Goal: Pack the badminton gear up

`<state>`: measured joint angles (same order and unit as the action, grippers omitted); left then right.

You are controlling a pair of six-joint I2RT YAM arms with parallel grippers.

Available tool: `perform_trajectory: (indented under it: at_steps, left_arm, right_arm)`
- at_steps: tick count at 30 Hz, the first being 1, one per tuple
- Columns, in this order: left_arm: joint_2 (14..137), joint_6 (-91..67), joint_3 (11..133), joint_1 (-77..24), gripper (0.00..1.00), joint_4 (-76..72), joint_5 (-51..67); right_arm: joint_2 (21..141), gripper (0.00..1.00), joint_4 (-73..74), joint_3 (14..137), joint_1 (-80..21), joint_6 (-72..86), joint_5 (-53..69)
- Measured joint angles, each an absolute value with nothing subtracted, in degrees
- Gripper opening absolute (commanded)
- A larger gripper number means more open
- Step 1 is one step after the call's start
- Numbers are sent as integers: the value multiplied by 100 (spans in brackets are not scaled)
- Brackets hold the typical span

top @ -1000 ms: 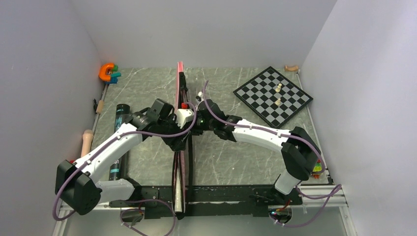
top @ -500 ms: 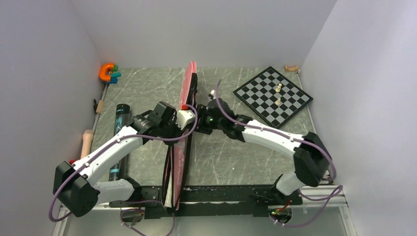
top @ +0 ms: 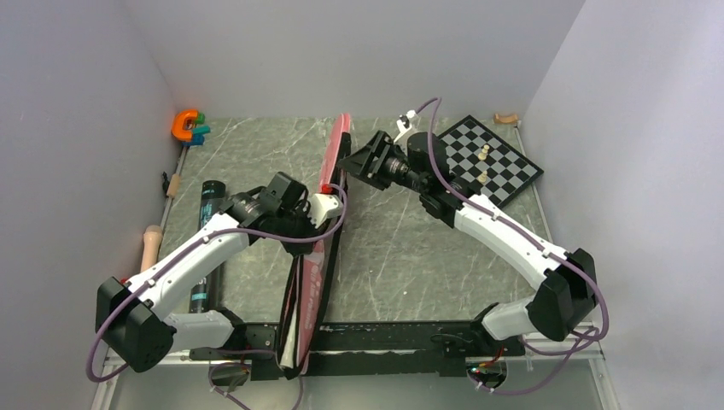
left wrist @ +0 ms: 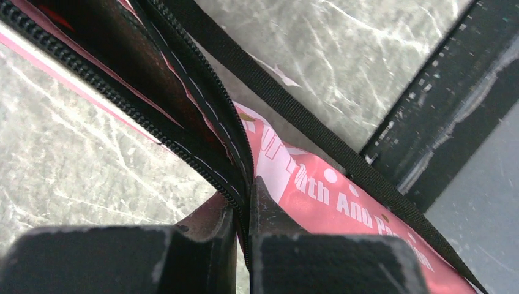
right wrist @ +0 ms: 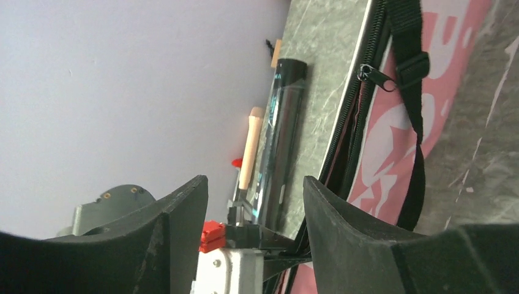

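Observation:
The pink racket bag (top: 318,256) stands on its long edge down the middle of the table, its zip partly open. My left gripper (top: 323,207) is shut on the bag's zipped upper edge; the left wrist view shows the jaws (left wrist: 245,205) closed on the black zipper next to the pink side (left wrist: 343,196) and the black strap (left wrist: 294,110). My right gripper (top: 354,162) is open and empty, raised beside the bag's far end. In its wrist view (right wrist: 254,190) the bag (right wrist: 392,141), the zipper pull (right wrist: 376,76) and the dark tube (right wrist: 281,135) show. The tube (top: 207,231) lies at the left. Rackets and shuttlecocks are out of view.
A chessboard (top: 491,171) with pale pieces lies at the back right, close behind my right arm. An orange C-shaped toy (top: 185,125) sits at the back left corner. Wooden pegs lie at the left edge (top: 151,246) and the back right (top: 506,118). White walls enclose three sides.
My right gripper has drawn away from the bag's middle and risen toward the far right, now open. The bag's far end has leaned right. My left gripper keeps its hold.

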<state>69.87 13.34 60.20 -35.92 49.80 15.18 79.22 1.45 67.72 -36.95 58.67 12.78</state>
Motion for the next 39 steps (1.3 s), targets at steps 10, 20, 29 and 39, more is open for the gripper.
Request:
perform_trajectory:
  at_steps: [10, 20, 29, 39]
  left_arm:
    - [6978, 2102, 6517, -3594, 0, 5972, 2425]
    - [7089, 2320, 6563, -3610, 0, 6104, 2593]
    - [7111, 2305, 6563, -3610, 0, 6062, 2580]
    - [7111, 2305, 6576, -3610, 0, 6073, 2587]
  right_arm:
    - [8014, 62, 220, 6514, -3385, 5865, 1922]
    - [7411, 64, 443, 5798, -2915, 5850, 2379]
    - [6917, 65, 672, 5655, -2825, 5572, 2624]
    - [6742, 66, 642, 5502, -2707, 5339, 2869]
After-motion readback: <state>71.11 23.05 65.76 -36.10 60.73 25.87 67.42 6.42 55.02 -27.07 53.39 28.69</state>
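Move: The zipper pull on the bag lies some 6 cm ahead of the open right hand, about 1 cm to its right and roughly 9 cm below; the strap buckle sits just beyond the pull, about 2 cm farther right and a little lower. The left gripper, already shut on the bag's opening, is about 12 cm back, 8 cm left and 15 cm below the right hand. From the left hand the pull is some 18 cm ahead, 9 cm right and 6 cm higher. Left draws the pinched bag back 4 cm, clockwise; open right moves right, back, down towards the zipper pull. ##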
